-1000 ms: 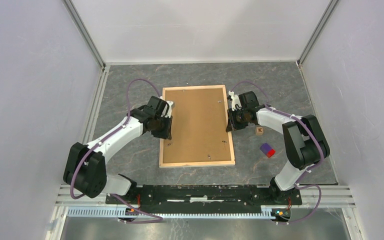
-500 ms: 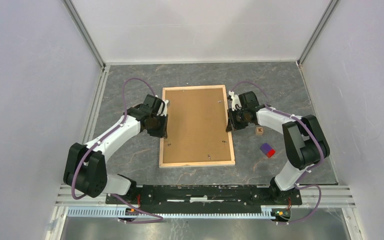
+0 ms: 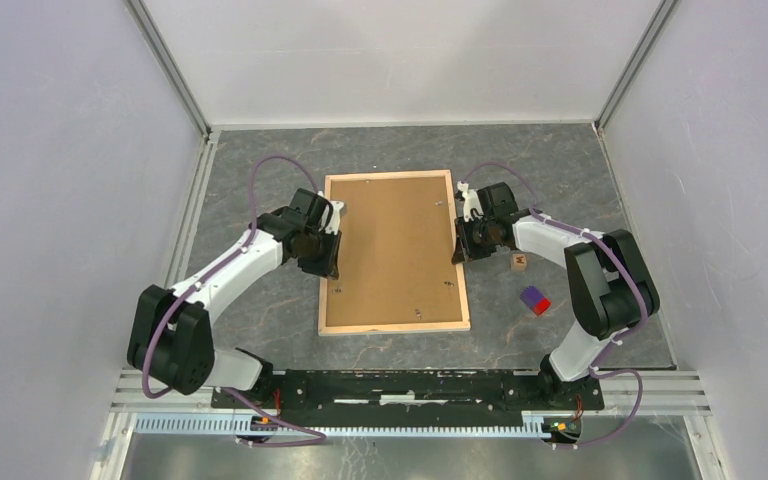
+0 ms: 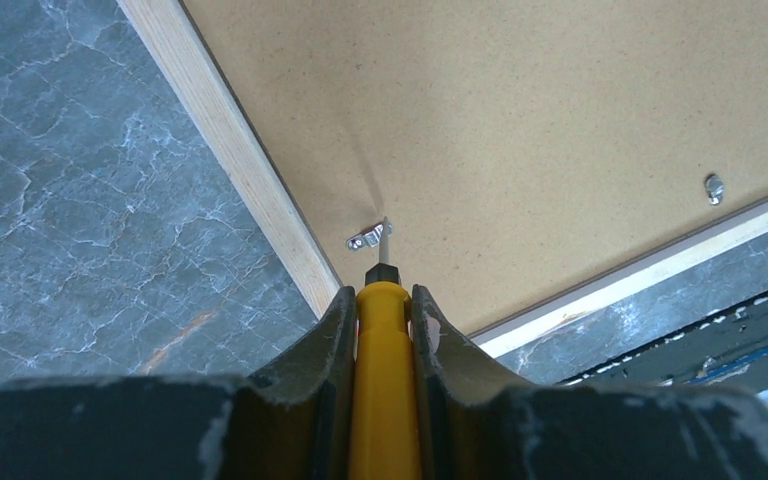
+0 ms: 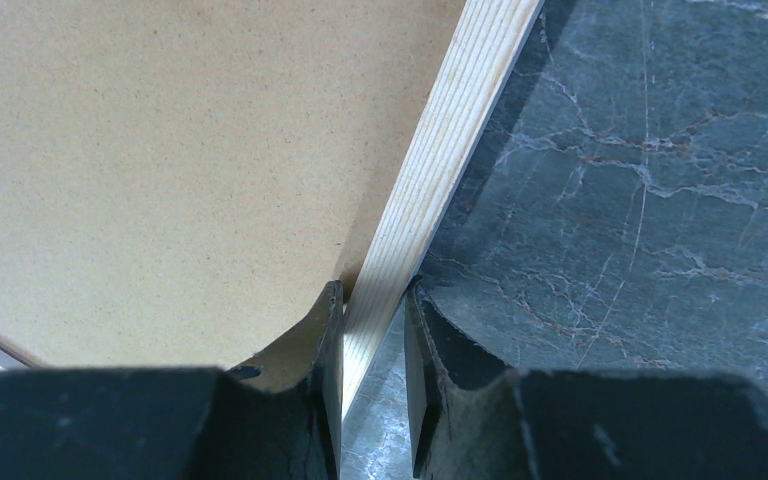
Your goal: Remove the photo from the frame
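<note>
The frame (image 3: 392, 327) lies face down on the table, its brown backing panel (image 3: 392, 250) up; the photo is hidden under it. My left gripper (image 3: 330, 266) is at the frame's left edge, shut on a yellow screwdriver (image 4: 384, 380). The screwdriver's tip rests at a small metal clip (image 4: 365, 240) beside the pale wood rail (image 4: 230, 150). My right gripper (image 3: 458, 252) sits on the frame's right side. In the right wrist view its jaws (image 5: 373, 292) pinch the wood rail (image 5: 450, 150), one finger over the backing (image 5: 160, 150), the other outside it.
A small wooden cube (image 3: 519, 262) and a red-and-blue block (image 3: 534, 300) lie on the table right of the frame, near the right arm. Another clip (image 4: 714, 187) sits near the frame's near edge. White walls close in the table on three sides.
The left gripper with the screwdriver has shifted slightly left and away along the frame's left edge. The right arm and the frame have not moved.
</note>
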Controlling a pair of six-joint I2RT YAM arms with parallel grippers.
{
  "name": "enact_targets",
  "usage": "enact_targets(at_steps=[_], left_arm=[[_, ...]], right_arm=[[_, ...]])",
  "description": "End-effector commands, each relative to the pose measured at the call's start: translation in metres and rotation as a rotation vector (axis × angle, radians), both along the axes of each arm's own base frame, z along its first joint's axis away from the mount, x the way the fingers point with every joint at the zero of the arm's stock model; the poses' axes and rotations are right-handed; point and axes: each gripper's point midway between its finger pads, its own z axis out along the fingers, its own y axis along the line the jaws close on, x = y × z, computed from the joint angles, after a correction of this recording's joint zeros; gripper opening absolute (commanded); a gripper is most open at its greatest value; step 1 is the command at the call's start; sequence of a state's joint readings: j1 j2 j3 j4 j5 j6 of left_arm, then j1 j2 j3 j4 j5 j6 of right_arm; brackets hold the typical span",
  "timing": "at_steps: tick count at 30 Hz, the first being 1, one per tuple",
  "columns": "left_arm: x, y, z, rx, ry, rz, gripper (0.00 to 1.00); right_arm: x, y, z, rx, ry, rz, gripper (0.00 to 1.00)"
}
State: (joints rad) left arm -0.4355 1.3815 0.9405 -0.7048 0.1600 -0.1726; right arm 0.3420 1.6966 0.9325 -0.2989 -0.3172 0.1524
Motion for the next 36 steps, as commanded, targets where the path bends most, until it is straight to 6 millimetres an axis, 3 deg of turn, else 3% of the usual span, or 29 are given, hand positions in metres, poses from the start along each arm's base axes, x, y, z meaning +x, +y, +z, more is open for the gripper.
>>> enact_targets(at_steps=[1,11,16,24,36], left_arm=[[0.024,-0.015,0.032,-0.032,-0.089,-0.086,0.02],[0.154,0.023,0.090,0.022,-0.225,-0.104,0.02],[0.196,0.033,0.087,0.101,-0.252,-0.143,0.02],[0.231,0.019,0.069,0.074,-0.235,-0.215,0.02],[0.236,0.023,0.037,0.136,-0.182,-0.247,0.02]], right_arm=[[-0.017,0.006,-0.022,-0.010,0.066,0.069,0.00],[-0.017,0.005,-0.018,-0.017,0.035,0.121,0.00],[-0.019,0.001,-0.017,-0.032,0.014,0.138,0.00],[-0.024,0.005,-0.016,-0.007,0.022,0.153,0.00],[-0.018,0.010,-0.018,0.006,0.044,0.146,0.00]])
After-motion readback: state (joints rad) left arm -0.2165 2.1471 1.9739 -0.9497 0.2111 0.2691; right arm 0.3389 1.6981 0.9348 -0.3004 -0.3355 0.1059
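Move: The far clip on the frame's left side lies about 25 cm ahead of the left hand, 1 cm to its right and 7 cm below. The near-left clip is only some 2 cm ahead and 2 cm right, also 7 cm down; the near-edge clip is roughly 4 cm back and 19 cm right, just as low. From the right hand, which has the frame's right rail between its fingers, the far clip lies about 14 cm ahead and 28 cm left, 1 cm lower. Leaving the near-left clip, the left hand carries the yellow screwdriver forward about 23 cm along the frame's left side in an arc, rising some 8 cm, then sinking 5 and slowing as its tip nears the far-left clip. The shaft tilts outward, then partly back, with a slight clockwise turn; the grip stays shut. The right hand keeps the right rail between its fingers. ##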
